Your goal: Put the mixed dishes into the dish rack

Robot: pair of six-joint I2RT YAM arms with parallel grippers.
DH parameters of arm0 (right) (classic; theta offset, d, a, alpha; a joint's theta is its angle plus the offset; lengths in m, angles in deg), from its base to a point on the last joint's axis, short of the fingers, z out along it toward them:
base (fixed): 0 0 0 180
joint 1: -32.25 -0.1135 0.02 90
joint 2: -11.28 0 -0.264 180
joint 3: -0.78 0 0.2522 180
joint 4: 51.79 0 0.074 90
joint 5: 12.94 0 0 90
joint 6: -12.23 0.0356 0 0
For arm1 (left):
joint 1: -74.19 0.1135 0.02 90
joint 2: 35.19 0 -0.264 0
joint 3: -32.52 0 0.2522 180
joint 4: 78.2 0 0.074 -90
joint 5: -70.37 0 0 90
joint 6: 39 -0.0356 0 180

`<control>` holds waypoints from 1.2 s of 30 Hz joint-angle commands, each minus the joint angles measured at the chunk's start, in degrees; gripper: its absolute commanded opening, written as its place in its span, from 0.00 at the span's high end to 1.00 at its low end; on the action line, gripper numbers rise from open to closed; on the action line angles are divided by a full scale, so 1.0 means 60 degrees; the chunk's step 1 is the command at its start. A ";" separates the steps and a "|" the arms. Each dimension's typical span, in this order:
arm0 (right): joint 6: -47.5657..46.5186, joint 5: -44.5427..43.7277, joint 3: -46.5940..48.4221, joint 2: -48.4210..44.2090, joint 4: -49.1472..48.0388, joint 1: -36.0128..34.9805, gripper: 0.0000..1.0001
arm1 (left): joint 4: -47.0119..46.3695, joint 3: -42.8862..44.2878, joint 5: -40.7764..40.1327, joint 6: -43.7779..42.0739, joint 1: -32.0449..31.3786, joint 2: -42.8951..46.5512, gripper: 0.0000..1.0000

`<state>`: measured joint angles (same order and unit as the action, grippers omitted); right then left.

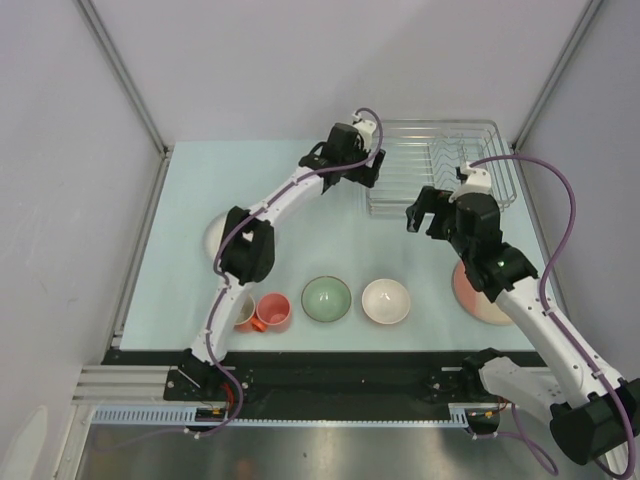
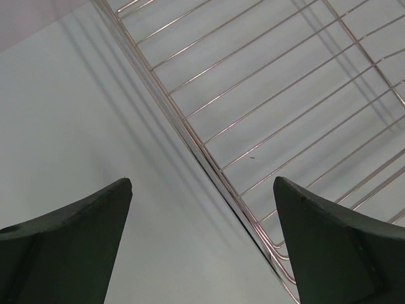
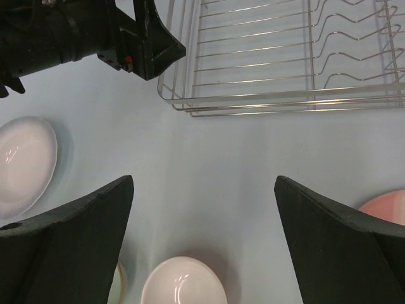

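The dish rack (image 1: pixel 440 165) stands at the far right with nothing in it; it also fills the left wrist view as the dish rack (image 2: pixel 266 114) and tops the right wrist view as the dish rack (image 3: pixel 285 57). My left gripper (image 1: pixel 365 172) hangs open over its left edge, left gripper (image 2: pixel 202 190) empty. My right gripper (image 1: pixel 424 220) is open and empty in front of the rack, right gripper (image 3: pixel 202 183) above the table behind the white bowl (image 3: pixel 183 285). In a front row sit a pinkish cup (image 1: pixel 243 312), orange-red mug (image 1: pixel 272 311), green bowl (image 1: pixel 326 299) and white bowl (image 1: pixel 386 301).
A white plate (image 1: pixel 213 235) lies at the left, partly under the left arm, and shows as the white plate (image 3: pixel 22 161). A pink-and-cream plate (image 1: pixel 480 295) lies at the right, half hidden by the right arm. White walls close in the pale table (image 1: pixel 190 190).
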<state>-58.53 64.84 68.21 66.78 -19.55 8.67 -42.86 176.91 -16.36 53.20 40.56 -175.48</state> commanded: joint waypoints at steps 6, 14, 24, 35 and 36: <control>-0.0087 -0.0203 -0.0009 -0.0271 -0.0385 -0.0012 0.00 | -0.0317 -0.0061 -0.1247 -0.0234 -0.0021 -0.0232 0.00; -0.0058 -0.0203 -0.0009 -0.0316 -0.0341 0.0076 0.00 | -0.0301 -0.1408 -0.1891 -0.0337 -0.0006 0.0455 0.00; 0.0103 -0.0218 0.0064 -0.0315 -0.0004 0.0194 0.00 | -0.0784 -0.4791 -0.2172 -0.0542 0.0403 0.2359 0.02; 0.0440 -0.0451 -0.0038 -0.0301 0.0494 0.0149 0.00 | -0.1385 -0.8527 -0.1746 -0.0864 0.1136 0.5142 0.07; 0.0469 -0.0467 -0.0068 -0.0301 0.0494 0.0149 0.00 | -0.1400 -0.8761 -0.1659 -0.0908 0.1166 0.5492 0.09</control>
<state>-57.06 64.14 68.21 66.02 -17.34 9.61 -54.86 130.97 -26.35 51.97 46.46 -148.88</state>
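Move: The dish rack's middle lies about 17 cm to the right of the left hand and 1 cm ahead, some 6 cm lower; the open fingers are already down at the rack's left side wall, one on either side of its rim. The white plate is about 32 cm left and 18 cm back, the green bowl 12 cm left and 31 cm back, both about 9 cm below. From the right hand the rack's middle is some 24 cm ahead, 5 cm right and 18 cm below. The dish rack is dragged by its left wall: the left hand first sinks about 2.5 cm, easing slightly forward, then hauls left some 12 cm and back about 7 cm towards the white plate. The right-hand finger, inside the wall, hooks it, while the gripper stays wide open and the wrist turns roughly 15 degrees, mostly counter-clockwise. ##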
